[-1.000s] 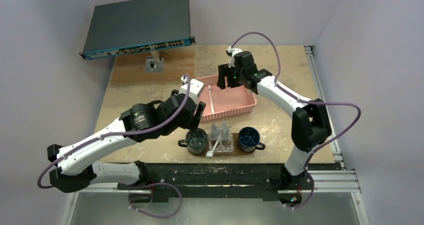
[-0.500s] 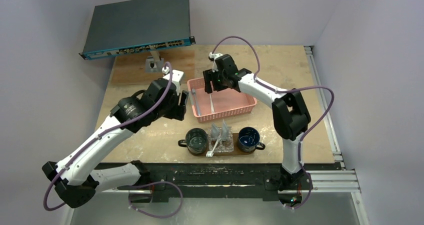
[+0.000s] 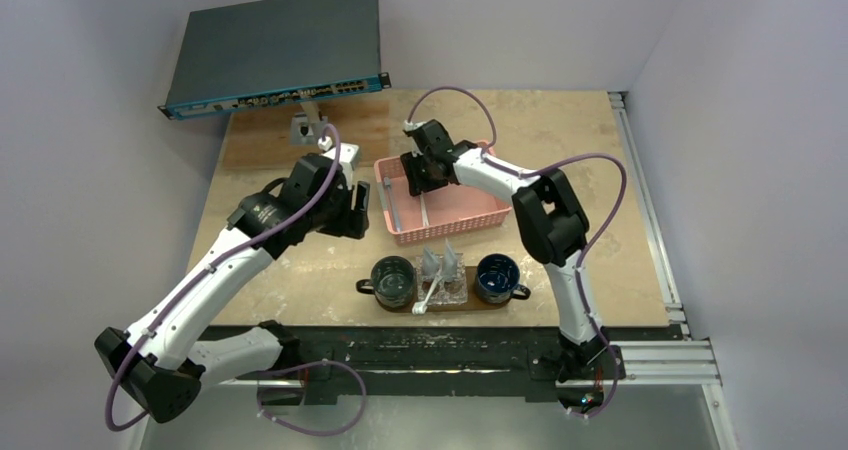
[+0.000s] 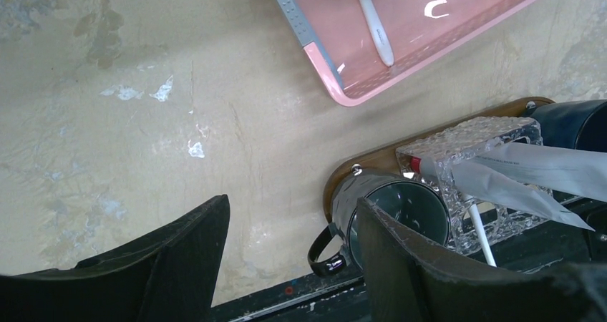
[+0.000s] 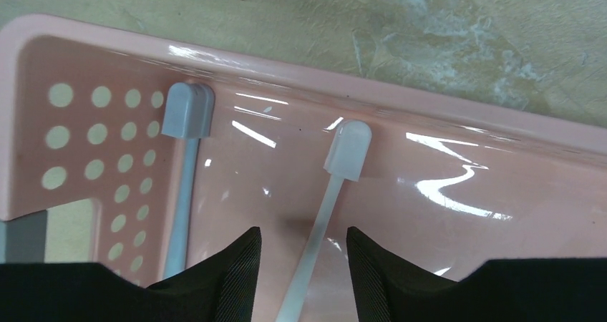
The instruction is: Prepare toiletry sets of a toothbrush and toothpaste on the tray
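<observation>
The brown tray (image 3: 478,306) lies at the near edge and also shows in the left wrist view (image 4: 372,166). On it a clear glass holder (image 3: 443,288) holds two silver tubes (image 3: 441,261) and one white toothbrush (image 3: 429,297). A second white toothbrush (image 5: 331,193) lies in the pink basket (image 3: 470,215). My right gripper (image 5: 304,247) is open low in the basket, with its fingers on either side of this toothbrush's handle. My left gripper (image 4: 292,222) is open and empty above the table, left of the basket.
A dark green-grey mug and a dark blue one (image 3: 393,280) (image 3: 497,277) stand on the tray's ends. A grey-blue toothbrush (image 5: 182,179) lies along the basket's perforated left wall. A network switch (image 3: 275,50) sits on a stand at the back left.
My right gripper has moved left and down into the basket, over the white toothbrush. My left arm has drawn back to the left, away from the basket.
</observation>
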Robot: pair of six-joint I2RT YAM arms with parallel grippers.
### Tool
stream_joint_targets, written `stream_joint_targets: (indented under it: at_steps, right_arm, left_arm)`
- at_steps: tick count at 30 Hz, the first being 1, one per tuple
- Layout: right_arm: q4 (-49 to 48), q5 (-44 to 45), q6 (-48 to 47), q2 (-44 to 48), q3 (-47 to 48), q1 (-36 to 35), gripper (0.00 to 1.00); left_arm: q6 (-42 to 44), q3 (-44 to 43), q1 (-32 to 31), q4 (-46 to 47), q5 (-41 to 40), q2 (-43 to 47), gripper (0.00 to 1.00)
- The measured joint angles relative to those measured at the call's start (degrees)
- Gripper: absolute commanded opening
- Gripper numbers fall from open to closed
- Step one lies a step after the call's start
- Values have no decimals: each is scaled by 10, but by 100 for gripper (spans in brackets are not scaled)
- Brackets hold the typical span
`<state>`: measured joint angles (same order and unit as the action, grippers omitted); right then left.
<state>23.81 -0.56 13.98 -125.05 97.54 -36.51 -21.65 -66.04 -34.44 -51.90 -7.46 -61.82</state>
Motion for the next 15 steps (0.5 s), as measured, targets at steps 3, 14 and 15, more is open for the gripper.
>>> stream_joint_targets:
  at_steps: [3,14,15]
  right_arm:
    - [9,11,-1,-16,12,-5,46]
    - [25,46,-9,-47,47,-17,21]
    - [25,50,-10,-49,48,-17,19]
  left_arm:
    - [1,2,4,5,9,0,64]
    - [2,3,14,15,27,0,64]
    - [2,3,14,15,28,0,64]
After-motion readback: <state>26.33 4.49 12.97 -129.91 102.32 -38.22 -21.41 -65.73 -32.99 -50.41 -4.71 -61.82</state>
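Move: The white toothbrush lies in the pink basket almost under the right hand, its middle about 2 cm back and 3 cm below, with its capped head pointing away from the robot. The blue toothbrush lies alongside it, roughly 7 cm left of this hand and 3 cm back, at the same depth; the glass holder stands some 20 cm back and 4 cm right of the hand. From the left hand, the white toothbrush is about 18 cm ahead, 13 cm right and 19 cm down. The right hand sinks about 2 cm into the pink basket, most of it early on, over the white toothbrush's neck end just behind the cap, easing a touch forward and left while it tilts some 5 degrees, its left side dropping. The fingers, half open at the start, draw in from both sides of the handle to about a quarter open, bringing it between the tips, though a firm pinch can't be seen yet. ##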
